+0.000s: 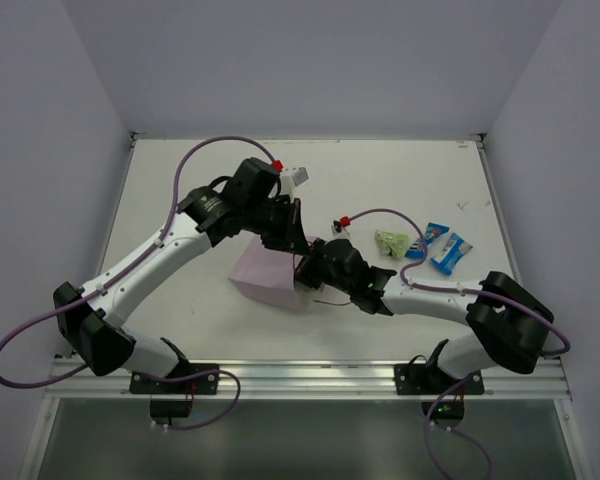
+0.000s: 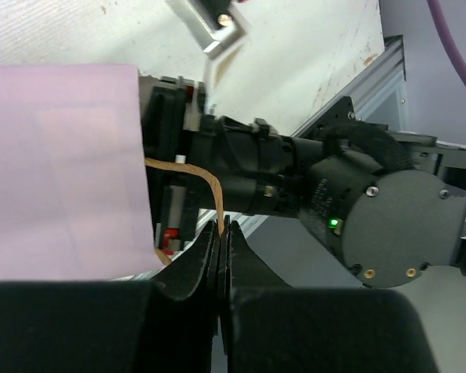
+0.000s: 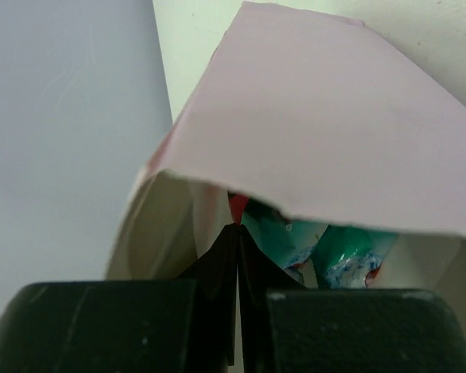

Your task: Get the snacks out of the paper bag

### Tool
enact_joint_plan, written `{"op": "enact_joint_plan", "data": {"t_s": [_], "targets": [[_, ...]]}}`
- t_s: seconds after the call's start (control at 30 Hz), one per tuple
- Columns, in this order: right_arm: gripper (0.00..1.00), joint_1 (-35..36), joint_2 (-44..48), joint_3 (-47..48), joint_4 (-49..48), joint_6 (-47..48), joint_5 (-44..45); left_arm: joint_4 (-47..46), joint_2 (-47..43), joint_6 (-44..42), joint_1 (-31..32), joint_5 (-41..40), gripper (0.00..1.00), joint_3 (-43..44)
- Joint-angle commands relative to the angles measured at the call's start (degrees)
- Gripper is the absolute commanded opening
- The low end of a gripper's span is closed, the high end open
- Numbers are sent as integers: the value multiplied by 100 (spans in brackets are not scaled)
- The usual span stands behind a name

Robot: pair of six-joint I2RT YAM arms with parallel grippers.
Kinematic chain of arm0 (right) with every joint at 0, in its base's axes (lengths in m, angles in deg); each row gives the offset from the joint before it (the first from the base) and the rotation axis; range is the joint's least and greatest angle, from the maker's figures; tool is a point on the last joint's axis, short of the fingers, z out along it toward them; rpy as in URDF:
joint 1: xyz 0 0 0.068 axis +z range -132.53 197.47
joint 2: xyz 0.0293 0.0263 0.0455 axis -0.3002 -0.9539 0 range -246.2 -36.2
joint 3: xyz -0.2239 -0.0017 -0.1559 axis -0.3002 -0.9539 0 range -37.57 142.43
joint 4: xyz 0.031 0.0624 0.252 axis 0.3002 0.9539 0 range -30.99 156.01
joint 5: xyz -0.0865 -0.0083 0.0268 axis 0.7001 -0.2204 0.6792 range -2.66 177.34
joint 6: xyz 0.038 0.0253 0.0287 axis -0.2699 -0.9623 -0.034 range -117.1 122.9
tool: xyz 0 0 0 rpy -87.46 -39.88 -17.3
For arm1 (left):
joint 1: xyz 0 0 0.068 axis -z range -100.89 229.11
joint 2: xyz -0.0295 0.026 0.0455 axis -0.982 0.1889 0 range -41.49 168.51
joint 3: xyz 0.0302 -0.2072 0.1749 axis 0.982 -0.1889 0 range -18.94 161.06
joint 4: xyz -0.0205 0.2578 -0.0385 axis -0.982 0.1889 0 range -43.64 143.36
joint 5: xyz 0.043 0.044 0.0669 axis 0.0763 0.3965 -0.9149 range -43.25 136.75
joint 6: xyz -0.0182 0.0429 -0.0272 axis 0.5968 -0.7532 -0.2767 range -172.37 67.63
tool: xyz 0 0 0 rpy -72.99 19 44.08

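Observation:
The pale pinkish-lilac paper bag lies on its side mid-table, its mouth toward the right arm. My left gripper is shut on a brown cord handle beside the bag wall. My right gripper is inside the bag's mouth, jaws shut, tips at the edge of a red packet; I cannot tell if it is pinched. Teal packets lie inside to the right. Outside the bag rest a light green snack and two blue ones.
The right arm's dark wrist crowds close to the left gripper. A loose brown cord loop trails on the table by the bag mouth. An aluminium rail runs along the near edge; pale walls enclose the table.

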Motion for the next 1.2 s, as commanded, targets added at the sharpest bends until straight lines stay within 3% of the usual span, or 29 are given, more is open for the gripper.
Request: {"op": "enact_joint_plan", "data": {"t_s": [0.0,0.27,0.6,0.87,1.17], "targets": [[0,30,575,-46,648,71,469,7,-269,-90,-146,64,0,114],[0,12,1876,-775,1319,1,918,-195,-445,-37,-436,187,0,-212],[0,-5,2508,-996,1687,114,970,-133,-419,-55,-541,91,0,-141],[0,-312,3493,-56,3128,922,1120,-519,-551,121,-533,117,0,-387],[0,-1586,4126,1193,4772,1916,857,-766,-612,59,-577,64,0,-493]]}}
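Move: The right hand is inside the paper bag with its fingers already shut on the red packet. The green packet laid out on the table is the nearest of the unpacked snacks, about 28 cm to its right and 13 cm farther out; two blue packets lie about 38 cm right and 15 ahead, and 45 cm right and 11 ahead, all some 12 cm lower. The left hand pinches the bag's handle, with the bag's middle roughly 4 cm ahead, 8 cm left and 18 cm below it. Still pinching the red packet, the right fingers pull it out through the bag's mouth: first right and slightly back, staying low, then steeply up while going on right, some 16 cm right and 15 cm up in all, tilting up and turning clockwise about 15 degrees each. The left hand keeps the bag's handle and eases about 2 cm left and forward. ##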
